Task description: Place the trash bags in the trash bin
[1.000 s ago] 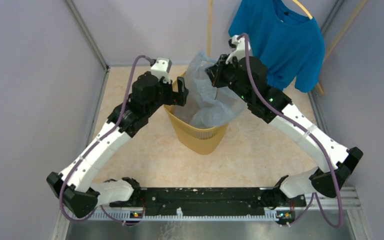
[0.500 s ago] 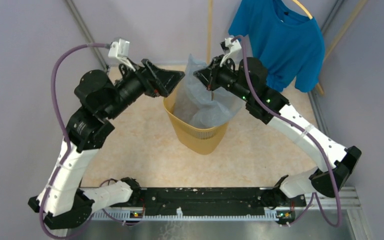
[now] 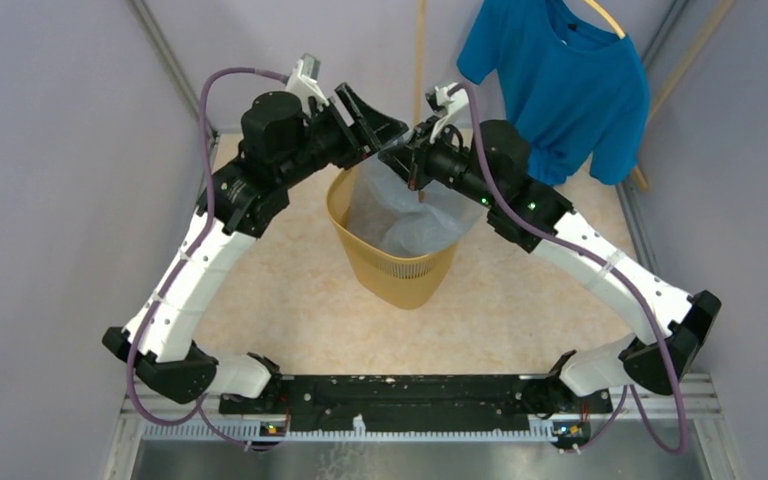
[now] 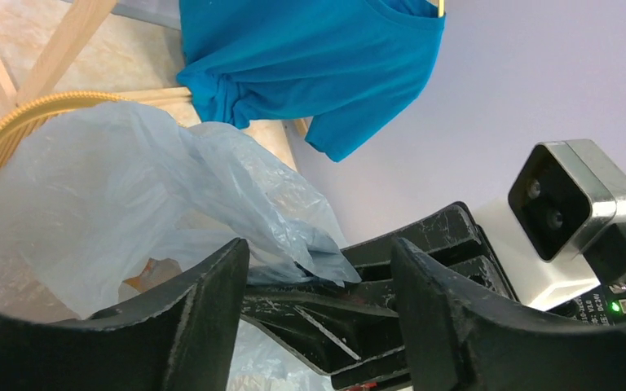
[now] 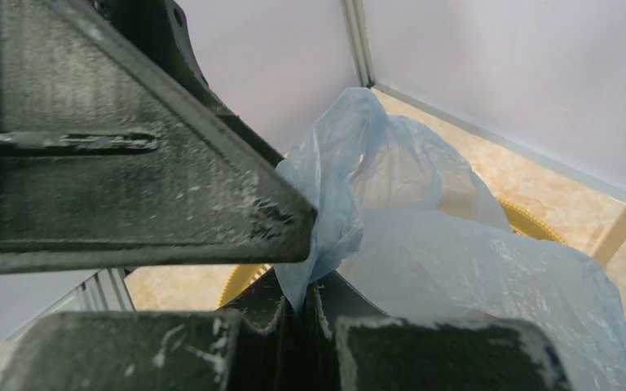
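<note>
The trash bag (image 3: 412, 208), pale blue crinkly film, sits partly inside the yellow-orange trash bin (image 3: 392, 272), with one corner pulled up above the rim. My right gripper (image 3: 407, 162) is shut on that corner; in the right wrist view, the film (image 5: 424, 244) runs down into the shut tips of the right gripper (image 5: 310, 305). My left gripper (image 3: 372, 124) is open around the right one's fingers. In the left wrist view, the left gripper (image 4: 318, 273) straddles the right gripper's fingers and the pinched bag corner (image 4: 326, 261). The bin rim (image 4: 16, 122) shows behind the bag.
A bright blue T-shirt (image 3: 560, 80) hangs on a wooden hanger at the back right, close behind the right arm. Pale walls enclose the beige floor on the left, the back and the right. A black rail (image 3: 400, 392) carries both arm bases at the near edge.
My left arm has risen from the bin's left rim and swung right to the bag's raised corner, its jaws narrowing a little. The right gripper has shifted slightly left, still holding the bag.
</note>
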{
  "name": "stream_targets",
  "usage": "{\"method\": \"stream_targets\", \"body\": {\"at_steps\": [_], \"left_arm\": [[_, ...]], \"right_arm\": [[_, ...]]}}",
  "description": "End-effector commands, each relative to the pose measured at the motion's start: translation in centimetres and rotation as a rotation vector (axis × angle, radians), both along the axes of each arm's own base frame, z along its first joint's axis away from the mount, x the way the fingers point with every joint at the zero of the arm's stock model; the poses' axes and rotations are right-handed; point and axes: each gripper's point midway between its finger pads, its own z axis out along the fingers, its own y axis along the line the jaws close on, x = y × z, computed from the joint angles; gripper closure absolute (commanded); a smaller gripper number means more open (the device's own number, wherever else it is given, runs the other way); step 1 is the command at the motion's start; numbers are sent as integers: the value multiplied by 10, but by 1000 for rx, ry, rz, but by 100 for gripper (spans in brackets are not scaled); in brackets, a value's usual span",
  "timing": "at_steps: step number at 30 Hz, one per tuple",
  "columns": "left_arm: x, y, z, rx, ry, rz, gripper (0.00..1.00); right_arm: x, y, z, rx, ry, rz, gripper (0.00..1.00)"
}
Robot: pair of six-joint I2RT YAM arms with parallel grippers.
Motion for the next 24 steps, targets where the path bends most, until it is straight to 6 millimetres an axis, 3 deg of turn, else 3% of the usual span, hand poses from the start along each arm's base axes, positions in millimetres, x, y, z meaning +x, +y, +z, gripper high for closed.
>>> {"method": "stream_targets", "body": {"at_steps": [1,6,9,14,17,20,24], "left_arm": [[3,3,18,-59,-9,28,35],[4,-4,15,-54,-28,-7,54],[6,3,15,-18,-64,14,71],[-3,13,9,28,-150,-5,86],[-10,17,3,34,-180,-46,96],[-17,21,-5,33,-199,-76,100],[-25,28,-11,24,-214,-96,100]], "right_arm": [[-6,2,11,3,-52,5,100],[-8,4,8,-21,-61,-1,100],[-10,3,7,-38,-62,-5,98],[-14,-15,4,-81,-14,-60,48],[-25,-32,13,-80,0,-74,28],[-35,-53,25,-56,-21,-111,16],[-37,-75,31,-52,-54,-180,11]]}}
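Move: Right between the left hand's open fingers, within some 2 cm and slightly below, is the edge of the trash bag. The right hand already pinches it, so it lies at that hand's fingertips, about 0 cm off. The bin mouth with the rest of the bag opens roughly 14 cm under the left hand, about level with it fore and aft and sideways. The blue shirt hangs some 18 cm ahead of the left hand, 30 cm to its right and 20 cm lower. Closing from about three-quarters open, the left fingers pinch the trash bag's edge while that hand stays almost in place, then carry it down some 4 cm and a little left. Meanwhile the right hand holds still at first, then opens nearly wide and lets go, dipping about 3 cm before drawing off to its right and back, rising again. ##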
